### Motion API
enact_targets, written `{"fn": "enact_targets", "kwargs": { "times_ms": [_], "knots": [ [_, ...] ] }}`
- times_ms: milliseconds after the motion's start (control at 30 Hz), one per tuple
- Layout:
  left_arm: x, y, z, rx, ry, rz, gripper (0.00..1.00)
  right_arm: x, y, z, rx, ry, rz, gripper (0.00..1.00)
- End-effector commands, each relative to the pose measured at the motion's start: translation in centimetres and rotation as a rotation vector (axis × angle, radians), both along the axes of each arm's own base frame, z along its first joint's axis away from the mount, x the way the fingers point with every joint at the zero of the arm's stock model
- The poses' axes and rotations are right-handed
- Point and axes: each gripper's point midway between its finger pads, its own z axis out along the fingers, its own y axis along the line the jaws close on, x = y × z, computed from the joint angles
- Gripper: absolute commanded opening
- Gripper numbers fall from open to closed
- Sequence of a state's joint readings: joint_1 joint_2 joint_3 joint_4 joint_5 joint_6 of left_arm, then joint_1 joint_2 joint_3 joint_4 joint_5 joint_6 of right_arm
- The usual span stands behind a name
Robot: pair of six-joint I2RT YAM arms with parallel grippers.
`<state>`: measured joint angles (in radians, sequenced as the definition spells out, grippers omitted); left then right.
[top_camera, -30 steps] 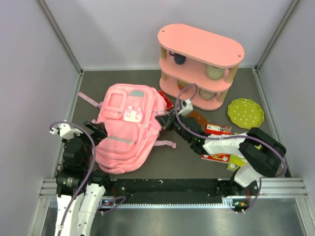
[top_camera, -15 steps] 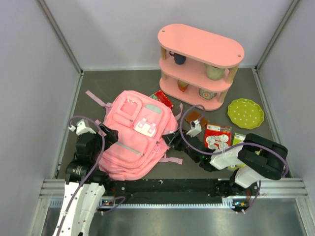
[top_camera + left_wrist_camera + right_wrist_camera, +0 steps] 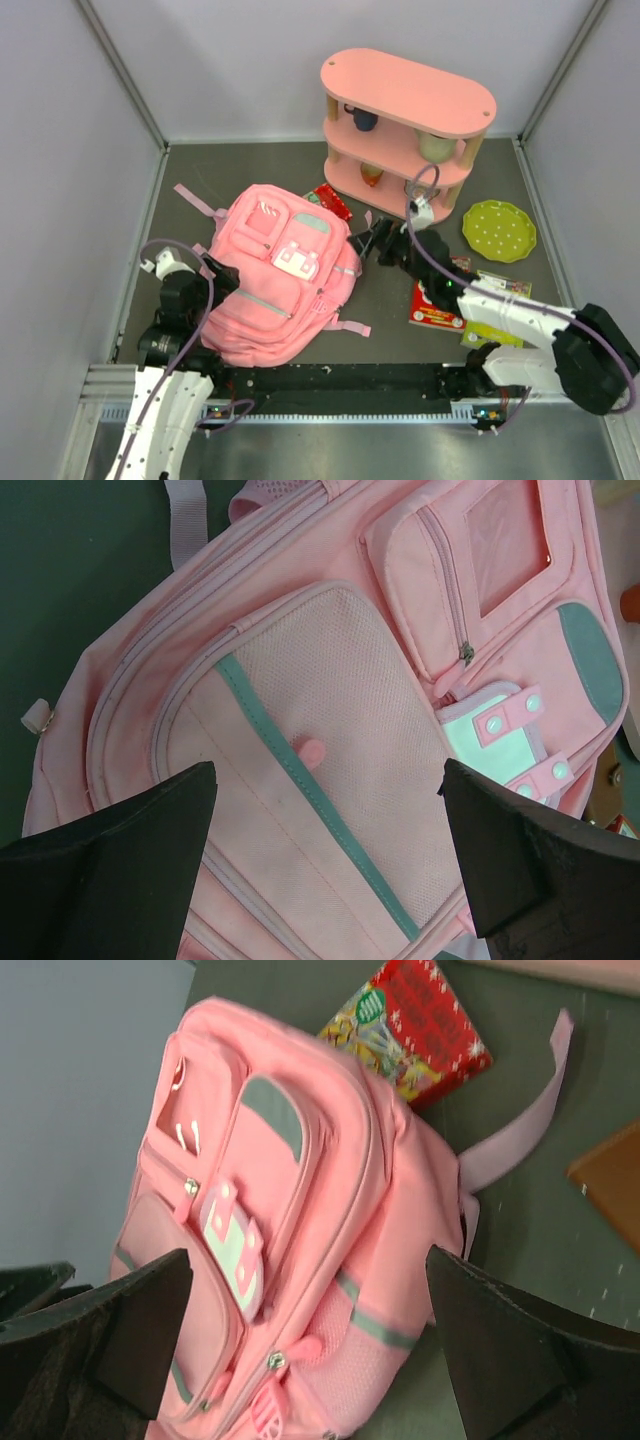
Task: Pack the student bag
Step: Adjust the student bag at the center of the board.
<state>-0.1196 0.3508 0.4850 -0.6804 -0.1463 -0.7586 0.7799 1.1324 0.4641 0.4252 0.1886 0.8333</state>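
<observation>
The student bag (image 3: 285,275) lies face up on the dark table, its top toward the shelf. In the left wrist view its mesh pocket and teal trim (image 3: 330,740) fill the picture. My left gripper (image 3: 222,278) hangs at the bag's left side, open (image 3: 330,865), nothing between its fingers. Just off the bag's right edge is my right gripper (image 3: 372,245). It is open too (image 3: 310,1350), looking down at the bag's (image 3: 300,1230) front pockets and side mesh. Neither gripper holds anything.
A pink three-tier shelf (image 3: 405,130) with small items stands at the back. A red packet (image 3: 330,200) lies by the bag's top. Right of the bag lie a red card (image 3: 438,300), a yellow-green item (image 3: 490,312) and a green dotted plate (image 3: 498,230).
My right gripper has opened and drawn back from the bag toward the shelf. The bag slid right and turned a second ago, then settled. The left arm moved down.
</observation>
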Motion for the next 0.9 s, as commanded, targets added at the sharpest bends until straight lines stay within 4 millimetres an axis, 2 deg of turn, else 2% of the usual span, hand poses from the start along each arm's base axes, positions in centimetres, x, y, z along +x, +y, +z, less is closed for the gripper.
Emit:
{"fn": "enact_targets", "kwargs": {
  "times_ms": [0,33,67,133,200,233,267,333,467,533,733,767,800,833,867],
  "knots": [
    [0.7,0.0,0.8,-0.012,-0.048,0.013,0.98,2.3,1.4,-0.6,-0.182,0.032,0.217,0.99],
    [0.7,-0.1,0.6,-0.02,-0.045,0.008,0.98,2.3,2.2,-0.6,-0.179,0.035,0.296,0.99],
    [0.6,-0.2,0.2,-0.023,-0.036,0.008,0.98,3.3,3.1,0.7,-0.203,-0.016,0.338,0.99],
    [0.5,-0.3,-0.1,-0.03,-0.032,0.007,0.98,4.8,4.9,-0.5,-0.243,-0.012,0.41,0.99],
    [0.4,-0.4,-0.4,-0.037,-0.031,0.004,0.98,5.7,5.9,-1.8,-0.274,0.017,0.443,0.99],
    [0.4,-0.5,-0.3,-0.041,-0.033,0.001,0.98,6.4,6.3,-3.9,-0.297,0.06,0.451,0.99],
    [0.4,-0.5,-0.3,-0.043,-0.036,-0.003,0.98,7.6,6.9,-3.3,-0.297,0.038,0.448,0.99],
    [0.4,-0.5,-0.2,-0.04,-0.039,-0.007,0.98,9.4,7.5,-4.7,-0.326,0.046,0.428,0.99],
    [0.4,-0.7,-0.1,-0.042,-0.041,-0.015,0.98,10.9,8.1,-5.7,-0.347,0.046,0.426,0.99],
    [0.4,-0.6,-0.1,-0.039,-0.043,-0.015,0.98,11.0,8.5,-5.3,-0.341,0.032,0.443,0.99],
    [0.6,-0.7,0.0,-0.034,-0.043,-0.02,0.98,13.0,6.3,-4.4,-0.447,-0.022,0.342,0.99],
    [0.7,-0.7,0.1,-0.035,-0.046,-0.02,0.98,13.1,6.6,-4.6,-0.454,-0.016,0.366,0.99],
    [0.7,-0.7,0.1,-0.035,-0.047,-0.021,0.98,13.3,6.6,-6.8,-0.479,0.046,0.392,0.99],
    [0.8,-0.8,0.1,-0.038,-0.048,-0.025,0.98,14.1,7.2,-6.0,-0.476,0.045,0.402,0.99],
    [0.9,-0.8,0.1,-0.037,-0.048,-0.027,0.98,13.7,7.4,-7.1,-0.479,0.082,0.439,0.99]
  ]
}}
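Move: The student bag's middle lies about 17 cm to the right hand's left, roughly level with it in reach and 10 cm below; its far right corner is some 13 cm ahead and 6 cm left. The red book's uncovered end is about 20 cm ahead and 6 cm left, the brown wallet 9 cm ahead and 10 cm right. From the left hand, the bag's middle is some 3 cm ahead, 12 cm right and 8 cm below. The open right hand reaches about 11 cm forward, 7 left and 7 down to the bag's far right corner. ##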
